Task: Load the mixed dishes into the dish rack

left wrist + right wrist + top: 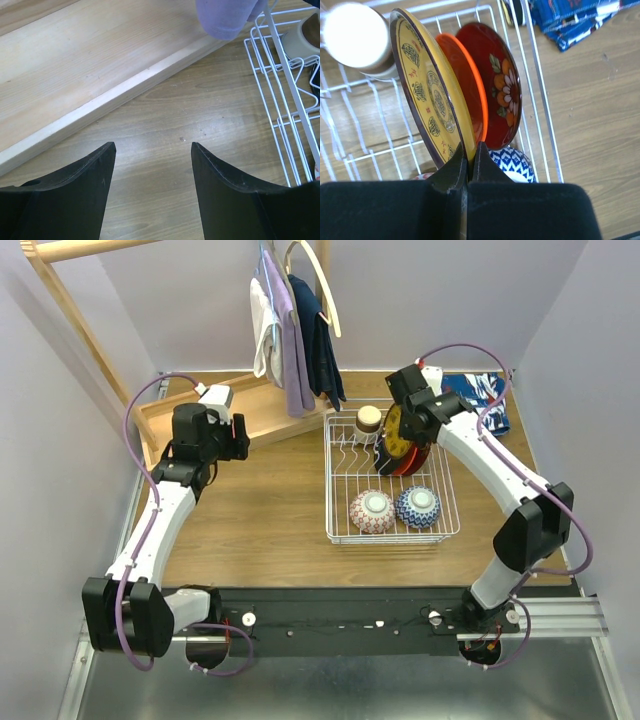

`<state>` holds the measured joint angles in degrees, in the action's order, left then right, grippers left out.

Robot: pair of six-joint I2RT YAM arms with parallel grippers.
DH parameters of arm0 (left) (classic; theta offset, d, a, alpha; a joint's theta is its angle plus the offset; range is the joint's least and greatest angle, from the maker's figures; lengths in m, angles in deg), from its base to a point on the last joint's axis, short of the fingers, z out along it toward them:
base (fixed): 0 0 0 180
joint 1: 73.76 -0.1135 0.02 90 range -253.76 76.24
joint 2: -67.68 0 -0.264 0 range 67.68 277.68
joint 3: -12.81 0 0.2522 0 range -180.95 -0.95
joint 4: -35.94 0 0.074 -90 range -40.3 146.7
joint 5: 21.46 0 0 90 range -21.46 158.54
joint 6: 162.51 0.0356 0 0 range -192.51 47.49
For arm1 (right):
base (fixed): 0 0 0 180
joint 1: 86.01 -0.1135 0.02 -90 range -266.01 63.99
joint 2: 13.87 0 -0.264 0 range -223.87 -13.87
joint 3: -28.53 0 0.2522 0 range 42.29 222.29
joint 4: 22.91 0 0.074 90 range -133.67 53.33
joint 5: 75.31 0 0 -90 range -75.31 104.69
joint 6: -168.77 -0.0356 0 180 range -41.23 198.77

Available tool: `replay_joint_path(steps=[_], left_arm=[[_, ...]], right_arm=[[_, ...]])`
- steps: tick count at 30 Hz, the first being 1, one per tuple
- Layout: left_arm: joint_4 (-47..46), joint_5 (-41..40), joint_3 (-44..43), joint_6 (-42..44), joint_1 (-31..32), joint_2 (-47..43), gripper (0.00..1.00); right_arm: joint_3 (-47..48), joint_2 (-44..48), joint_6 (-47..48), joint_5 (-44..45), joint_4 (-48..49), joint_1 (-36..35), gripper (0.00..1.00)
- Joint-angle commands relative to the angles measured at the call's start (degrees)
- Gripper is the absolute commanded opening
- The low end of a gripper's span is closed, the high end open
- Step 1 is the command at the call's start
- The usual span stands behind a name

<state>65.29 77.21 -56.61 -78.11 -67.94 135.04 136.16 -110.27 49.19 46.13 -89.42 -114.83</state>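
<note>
The white wire dish rack [340, 502] stands right of centre. My right gripper [398, 432] is shut on the rim of the yellow-patterned plate [431, 93], holding it upright in the rack [538, 105] beside the orange plate [469, 95] and the red floral plate [502, 82]. A grey-beige cup [369, 420] sits at the rack's back; it also shows in the right wrist view [356, 40]. A pink bowl [372, 511] and a blue bowl [417, 507] sit at the rack's front. My left gripper [152, 150] is open and empty over bare table, left of the rack [280, 115].
A wooden frame [255, 420] with a tray base stands at the back left, with clothes [295, 330] hanging from it. A blue-red patterned cloth [485, 400] lies at the back right, behind the rack.
</note>
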Motion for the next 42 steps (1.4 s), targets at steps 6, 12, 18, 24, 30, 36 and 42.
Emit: replay_joint_path(steps=[6, 12, 18, 24, 30, 36, 42], left_arm=[[-0.04, 0.03, 1.6, -0.19, -1.08, -3.1, 0.7], [0.49, 0.47, 3.54, -0.81, -2.31, -5.3, 0.71], [-0.21, -0.4, 4.16, -3.09, -2.66, -4.6, 0.83], [-1.88, 2.58, 2.05, -5.38, -2.57, -0.92, 0.99], [-3.73, 2.41, 1.69, -5.38, -1.26, 2.51, 0.99], [-4.87, 1.0, 3.1, -2.05, 1.46, 5.15, 0.99], [-5.4, -0.49, 2.75, 1.47, 3.58, 8.22, 0.99]], right_arm=[[-2.11, -6.25, -4.7, -2.16, -1.39, -0.19, 0.01], [-0.62, -6.35, -1.36, -9.99, -0.07, -0.19, 0.56], [-1.93, 0.5, 2.07, -7.63, 1.33, -0.19, 0.83], [-6.06, 7.62, 5.85, -7.17, 8.8, 3.76, 0.97], [-17.46, 15.17, 7.87, -10.35, 16.1, 12.81, 1.0], [-25.21, 22.12, 11.29, -6.31, 17.68, 17.04, 1.0], [-34.53, 31.0, 15.61, -0.6, 20.32, 17.65, 1.0]])
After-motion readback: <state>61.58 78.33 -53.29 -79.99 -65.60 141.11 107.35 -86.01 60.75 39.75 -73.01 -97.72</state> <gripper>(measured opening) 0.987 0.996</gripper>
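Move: The right hand holds the yellow plate by its rim; its slot in the rack lies some 11 cm below and about 3 cm to the left, roughly level fore and aft. The black plate stands just right of that slot, about 2 cm back of the hand; the cup sits about 7 cm left and 4 cm ahead, the blue bowl some 12 cm back and 4 cm right. From the left hand the slot is about 28 cm to the right, 2 cm back. Still pinching the yellow plate, the right hand lowers it about 6 cm into the rack beside the black plate, easing slightly left and tipping down, then opens wide and lets go. It rises clear, tipping back up, and swings some 15 cm right past the plates and off the rack, lastly drawing back a little. The left hand opens fully and sinks about 5 cm over bare table. ##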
